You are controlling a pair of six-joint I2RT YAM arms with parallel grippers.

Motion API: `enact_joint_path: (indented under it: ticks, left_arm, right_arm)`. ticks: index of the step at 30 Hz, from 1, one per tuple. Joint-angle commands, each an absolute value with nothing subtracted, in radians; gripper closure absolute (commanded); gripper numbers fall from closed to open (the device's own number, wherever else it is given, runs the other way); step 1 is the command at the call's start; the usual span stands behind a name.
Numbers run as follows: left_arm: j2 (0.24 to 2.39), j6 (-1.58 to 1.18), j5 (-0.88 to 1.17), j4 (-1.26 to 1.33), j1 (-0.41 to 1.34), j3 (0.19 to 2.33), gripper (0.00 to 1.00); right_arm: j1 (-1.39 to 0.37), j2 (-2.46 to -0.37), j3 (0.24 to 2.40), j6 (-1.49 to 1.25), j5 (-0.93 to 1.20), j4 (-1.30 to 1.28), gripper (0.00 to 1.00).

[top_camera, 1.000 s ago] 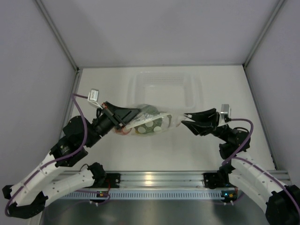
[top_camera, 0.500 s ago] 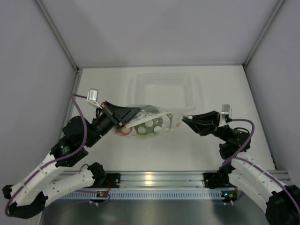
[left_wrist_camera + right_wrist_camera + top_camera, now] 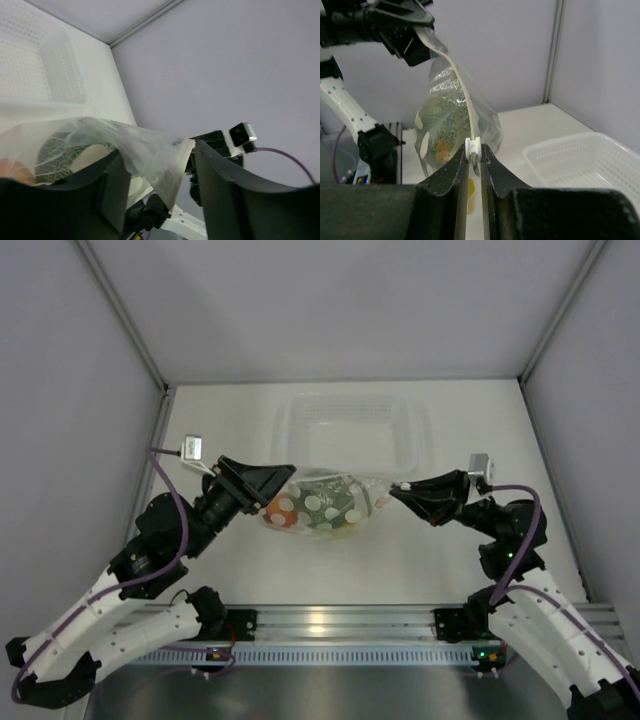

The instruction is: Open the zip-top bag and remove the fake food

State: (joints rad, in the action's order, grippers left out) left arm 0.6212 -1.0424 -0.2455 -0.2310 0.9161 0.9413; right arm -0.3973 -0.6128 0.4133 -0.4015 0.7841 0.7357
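The clear zip-top bag (image 3: 322, 506) hangs stretched between both grippers in front of the tub. Inside show the fake food: a mottled green melon (image 3: 442, 112), an orange-red piece (image 3: 441, 147) and a yellow one (image 3: 344, 526). My right gripper (image 3: 473, 153) is shut on the bag's white zip slider (image 3: 473, 146) at the right end. My left gripper (image 3: 157, 150) is at the bag's left end. Its jaws stand apart, with the bag's corner (image 3: 172, 150) loose between them, near the right finger (image 3: 220, 185).
A rigid clear perforated tub (image 3: 350, 430) stands behind the bag at the back middle of the white table (image 3: 450, 570). Grey walls close in both sides and the back. The metal rail with the arm bases (image 3: 330, 635) runs along the near edge.
The right gripper closed on the slider at the bag's right end. The left jaws have just opened off the bag's corner, and the left wrist has sunk a little.
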Motion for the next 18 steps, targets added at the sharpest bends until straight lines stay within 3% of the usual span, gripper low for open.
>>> enact_joint_path:
  ticks: [1,5,8,14,18]
  left_arm:
    - [0.617,-0.914,-0.317,-0.202,0.916,0.953,0.39]
    - [0.615,-0.755,-0.347,-0.221,0.916,0.954,0.12]
    - [0.670,-0.550,-0.240,-0.219,0.916,1.002,0.03]
    - [0.790,-0.202,0.079,-0.219,0.916,1.057,0.02]
    - [0.802,-0.086,0.118,-0.219,0.916,1.071,0.02]
  right_arm:
    - [-0.414,-0.560,0.547,-0.177,0.822,0.354,1.00]
    - [-0.462,-0.528,0.566,-0.112,0.753,0.252,1.00]
    - [-0.527,-0.563,0.630,-0.031,0.680,0.093,1.00]
    - [-0.627,-0.656,0.744,0.064,0.600,-0.099,1.00]
    - [-0.684,-0.696,0.811,0.109,0.499,-0.234,1.00]
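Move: My left fingers, already half open at the zip corner, are next going for the bag's mouth, its middle some 8 cm to the right, level ahead and 3 cm lower. The green melon hangs in the bag 6 cm right, level ahead and 13 cm below; the white tray's middle is about 27 cm ahead, 9 cm right, far below. From my right hand, pinching the slider, the mouth lies 8 cm left, level ahead and 3 cm higher. I spread my left fingers from half open to fully open at the bag's corner, easing slightly forward and left, then sweep about 5 cm right and some 4 cm down towards the mouth, rolling the hand roughly 45 degrees so its left side rises. My right hand keeps its pinch on the slider and follows, sinking 4 cm and moving left, fingers tipping down. ##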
